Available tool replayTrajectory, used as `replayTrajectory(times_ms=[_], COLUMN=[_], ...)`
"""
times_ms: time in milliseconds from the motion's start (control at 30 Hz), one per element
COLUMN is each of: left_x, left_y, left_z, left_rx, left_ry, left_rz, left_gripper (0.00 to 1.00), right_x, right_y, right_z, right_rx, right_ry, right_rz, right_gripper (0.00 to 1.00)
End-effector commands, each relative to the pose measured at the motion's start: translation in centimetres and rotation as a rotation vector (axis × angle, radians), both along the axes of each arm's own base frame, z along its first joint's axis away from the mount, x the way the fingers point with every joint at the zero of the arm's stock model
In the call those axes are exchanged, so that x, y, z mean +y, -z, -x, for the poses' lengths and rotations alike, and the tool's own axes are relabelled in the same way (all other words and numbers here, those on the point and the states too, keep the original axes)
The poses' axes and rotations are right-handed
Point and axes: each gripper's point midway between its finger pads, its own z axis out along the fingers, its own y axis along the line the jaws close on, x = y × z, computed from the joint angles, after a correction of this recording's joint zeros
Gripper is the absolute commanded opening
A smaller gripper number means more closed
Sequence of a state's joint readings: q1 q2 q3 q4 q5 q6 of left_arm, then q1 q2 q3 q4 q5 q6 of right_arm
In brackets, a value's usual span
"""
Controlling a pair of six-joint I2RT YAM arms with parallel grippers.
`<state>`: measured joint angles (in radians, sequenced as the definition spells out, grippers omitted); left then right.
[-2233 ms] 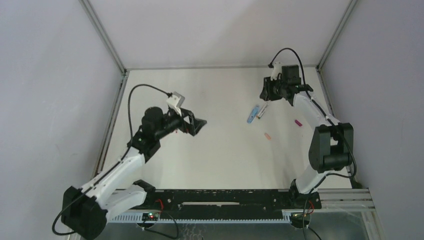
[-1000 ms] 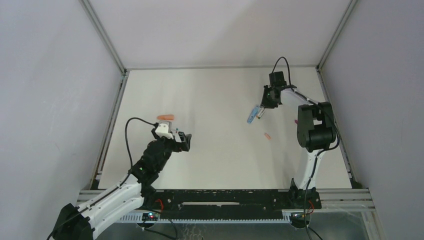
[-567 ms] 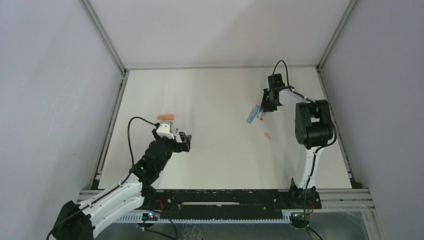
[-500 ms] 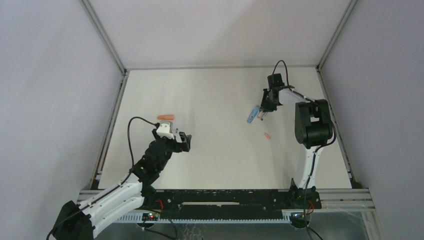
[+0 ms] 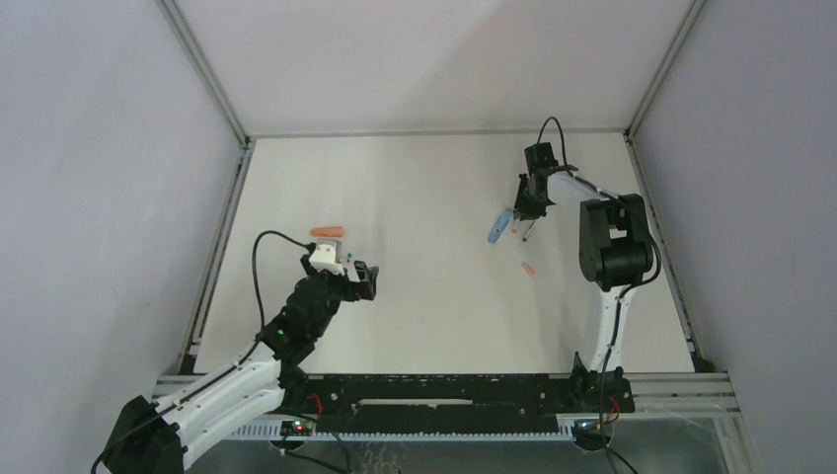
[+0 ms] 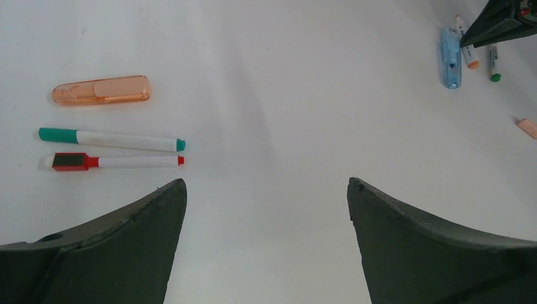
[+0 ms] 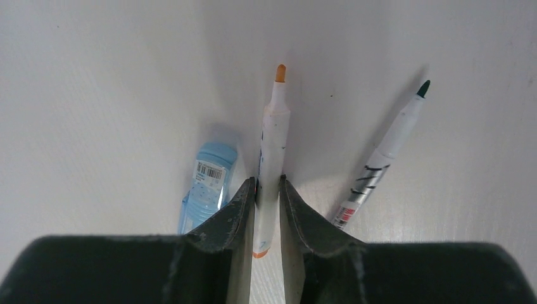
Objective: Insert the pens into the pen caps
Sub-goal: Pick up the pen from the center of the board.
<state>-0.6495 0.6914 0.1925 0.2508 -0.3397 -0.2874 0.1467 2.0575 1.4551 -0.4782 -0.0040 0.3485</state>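
Note:
In the right wrist view my right gripper (image 7: 268,180) is shut on a white pen (image 7: 273,133) with an orange tip, which lies on the table. A light blue cutter-like tool (image 7: 209,180) lies just left of it. A silvery-grey pen (image 7: 386,152) with a teal tip lies to its right. My left gripper (image 6: 266,183) is open and holds nothing. Ahead of it to the left lie an orange cutter-like tool (image 6: 101,90), a teal-ended pen (image 6: 111,140) and a red-ended pen (image 6: 117,161). A small salmon pen cap (image 5: 528,269) lies near the right arm.
The table (image 5: 434,296) is a white surface with grey walls on three sides and metal frame rails at its edges. From above, the right arm (image 5: 614,242) folds back over the table's right side, and the left arm (image 5: 296,321) reaches in from the near left.
The left arm pulled back toward the near edge, uncovering the orange tool, then stayed still. The right gripper came down over the pens and its jaws narrowed onto the orange-tipped pen.

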Motion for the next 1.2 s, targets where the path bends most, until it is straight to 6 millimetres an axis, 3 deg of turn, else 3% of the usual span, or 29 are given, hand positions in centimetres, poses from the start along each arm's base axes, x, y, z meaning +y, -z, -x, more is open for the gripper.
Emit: replayTrajectory(times_ms=[0, 600, 900, 1167], left_x=[-0.5, -0.5, -0.6, -0.6], left_y=[-3.9, -3.8, -3.8, -3.9], left_z=[-0.9, -0.8, -0.8, -0.8], left_rx=[-0.084, -0.083, -0.085, -0.086], left_ry=[-0.009, -0.008, -0.009, -0.010], left_rz=[0.040, 0.035, 0.034, 0.033], left_gripper=[1.00, 1.00, 1.00, 1.00], right_x=[-0.3, -0.4, -0.2, 0.7], right_y=[0.4, 0.6, 0.6, 0.5], right_z=[-0.2, -0.1, 0.0, 0.6], right_rx=[0.020, 0.046, 0.053, 0.069], right_ry=[0.032, 0.032, 0.016, -0.065], right_rz=[0.030, 0.041, 0.034, -0.011], right_gripper=[0.27, 0.24, 0.05, 0.01])
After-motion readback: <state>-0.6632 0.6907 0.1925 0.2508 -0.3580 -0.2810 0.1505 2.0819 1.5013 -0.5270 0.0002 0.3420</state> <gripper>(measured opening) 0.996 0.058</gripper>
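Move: The uncapped orange pen already lies between the right fingers on the board, its middle only about 1 cm ahead of the hand point and practically level with it. The blue cutter is some 4 cm to the hand's left and 2 cm back; the green pen lies about 5 cm right and 1 cm back. The little orange cap sits roughly 13 cm back and 2 cm right. From the left hand, the orange pen is about 18 cm ahead, 36 cm right and 11 cm below. Keep the right gripper down at the board, fingers slanting steeply down and forward over the orange pen, shifting it no more than about half a centimetre. Then close the fingers from roughly a quarter open to nearly shut, pinching the pen's barrel from both sides just behind its middle; don't lift yet. ##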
